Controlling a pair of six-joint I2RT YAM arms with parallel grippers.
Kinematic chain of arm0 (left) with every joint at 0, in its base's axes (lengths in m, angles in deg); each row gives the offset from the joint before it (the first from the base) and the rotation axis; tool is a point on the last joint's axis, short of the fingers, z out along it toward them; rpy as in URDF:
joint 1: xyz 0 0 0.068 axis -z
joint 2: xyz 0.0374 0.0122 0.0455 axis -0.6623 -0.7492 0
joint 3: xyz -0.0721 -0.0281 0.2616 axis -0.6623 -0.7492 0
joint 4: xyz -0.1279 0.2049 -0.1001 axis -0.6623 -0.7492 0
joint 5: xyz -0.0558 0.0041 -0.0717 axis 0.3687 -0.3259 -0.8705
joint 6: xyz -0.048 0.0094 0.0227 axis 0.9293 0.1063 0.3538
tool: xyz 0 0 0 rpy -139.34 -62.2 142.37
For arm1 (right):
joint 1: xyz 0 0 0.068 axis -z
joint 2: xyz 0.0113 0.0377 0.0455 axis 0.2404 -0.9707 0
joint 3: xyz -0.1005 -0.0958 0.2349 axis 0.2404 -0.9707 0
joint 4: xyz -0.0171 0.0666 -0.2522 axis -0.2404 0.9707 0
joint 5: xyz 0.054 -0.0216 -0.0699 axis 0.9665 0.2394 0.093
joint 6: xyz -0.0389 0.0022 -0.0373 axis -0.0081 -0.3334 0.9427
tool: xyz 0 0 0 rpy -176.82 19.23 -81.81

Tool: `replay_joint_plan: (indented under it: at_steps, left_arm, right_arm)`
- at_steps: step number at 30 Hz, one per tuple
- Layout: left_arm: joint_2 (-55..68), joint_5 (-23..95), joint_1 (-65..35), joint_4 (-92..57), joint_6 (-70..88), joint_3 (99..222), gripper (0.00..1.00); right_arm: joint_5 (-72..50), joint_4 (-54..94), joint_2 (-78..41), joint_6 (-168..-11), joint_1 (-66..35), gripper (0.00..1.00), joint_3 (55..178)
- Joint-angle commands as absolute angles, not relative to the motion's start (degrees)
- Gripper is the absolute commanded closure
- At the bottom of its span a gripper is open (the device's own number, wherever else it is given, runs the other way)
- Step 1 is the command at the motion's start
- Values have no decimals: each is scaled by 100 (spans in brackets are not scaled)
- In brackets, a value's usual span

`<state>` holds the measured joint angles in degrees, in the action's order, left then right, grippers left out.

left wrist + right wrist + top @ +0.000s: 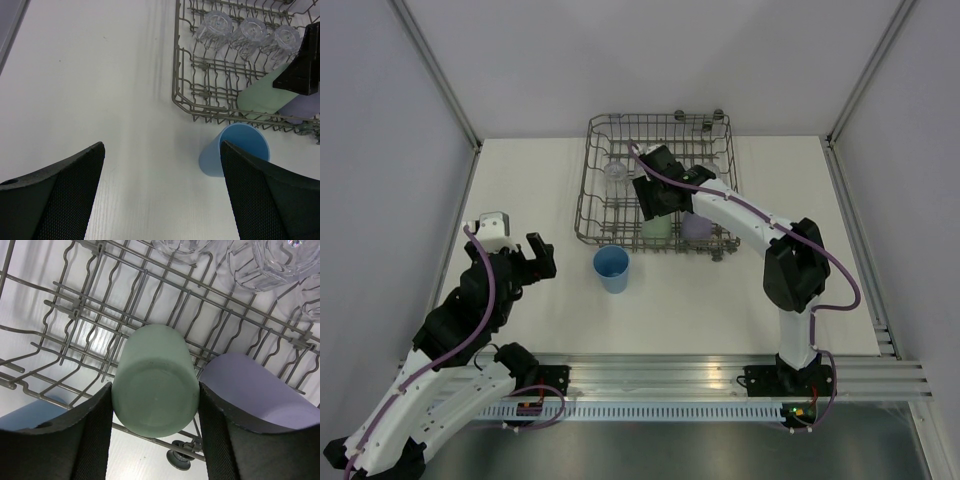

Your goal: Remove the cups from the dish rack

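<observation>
The grey wire dish rack [588, 190] stands at the back of the table. A green cup [155, 375] lies on its side at the rack's near edge, its base towards the wrist camera. My right gripper [155, 390] reaches into the rack [75, 315], one pad against each side of this cup [657, 228]. A lilac cup [250, 385] lies just right of it. Three clear glasses [250, 32] stand upside down deeper in the rack. A blue cup [612, 268] stands upright on the table before the rack. My left gripper [525, 258] hovers open over bare table to the left, holding nothing.
Grey walls close in the table on the left, right and back. The rack's near wall [176, 95] runs just beyond the blue cup [235, 150]. A small rack foot [178, 460] shows under the green cup.
</observation>
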<state>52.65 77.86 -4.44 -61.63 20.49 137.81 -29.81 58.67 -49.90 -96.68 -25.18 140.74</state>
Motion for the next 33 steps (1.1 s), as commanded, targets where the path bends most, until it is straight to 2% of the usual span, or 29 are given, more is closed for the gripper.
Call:
replay_joint_plan:
  at_steps: [1, 2, 5, 11, 21, 27, 33]
  left_arm:
    - [5232, 7708, -439, -5967, 1825, 13756, 0]
    - [5224, 7708, -439, -5975, 1825, 13756, 0]
    - [5224, 7708, -439, -5967, 1825, 13756, 0]
    - [5215, 7629, -439, -5967, 1878, 13765, 0]
    - [5127, 7199, -439, -5870, 2027, 13870, 0]
    - [4890, 6137, -439, -5389, 2255, 14195, 0]
    - [4819, 4082, -439, -3948, 2869, 14074, 0]
  right_arm:
    - [-2843, 5895, -5090, -9604, -2494, 45, 14195]
    - [-2861, 5921, -5090, -9595, -2502, 53, 14231]
    - [-2922, 6001, -4959, -9613, -2494, 60, 14284]
    - [-2896, 6018, -4449, -9631, -2494, 64, 14354]
    - [-2747, 6185, -3510, -9683, -2494, 65, 14557]
    - [-2431, 5879, -2439, -9771, -2485, 67, 14084]
    - [-1982, 5238, -1295, -10061, -2450, 75, 13276]
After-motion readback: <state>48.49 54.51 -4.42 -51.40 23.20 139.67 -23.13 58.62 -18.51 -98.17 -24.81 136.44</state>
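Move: The right hand already grips the green cup by its upturned base; the cup's middle is about 4 cm below the right fingertips and 1 cm ahead and to the left. The purple cup leans some 9 cm to the hand's right, level with it in reach, the row of clear glasses is centred roughly 11 cm farther out and 1 cm to the right, and the blue cup stands some 13 cm back and 11 cm left. From the empty left hand, the green cup lies roughly 19 cm ahead, 25 cm right and 16 cm below. Keeping its pinch on the green cup's base, the right hand holds still briefly, then lifts it faster and faster out of the rack by some 21 cm, easing back about 7 cm and a little right late on, while the wrist tilts up and rolls some 30 degrees so the mouth end swings up and towards the left hand. From midway the left hand, fingers still wide open, swings about 9 cm right towards the cup and, near the end, rises some 3 cm, turning clockwise and touching nothing. ##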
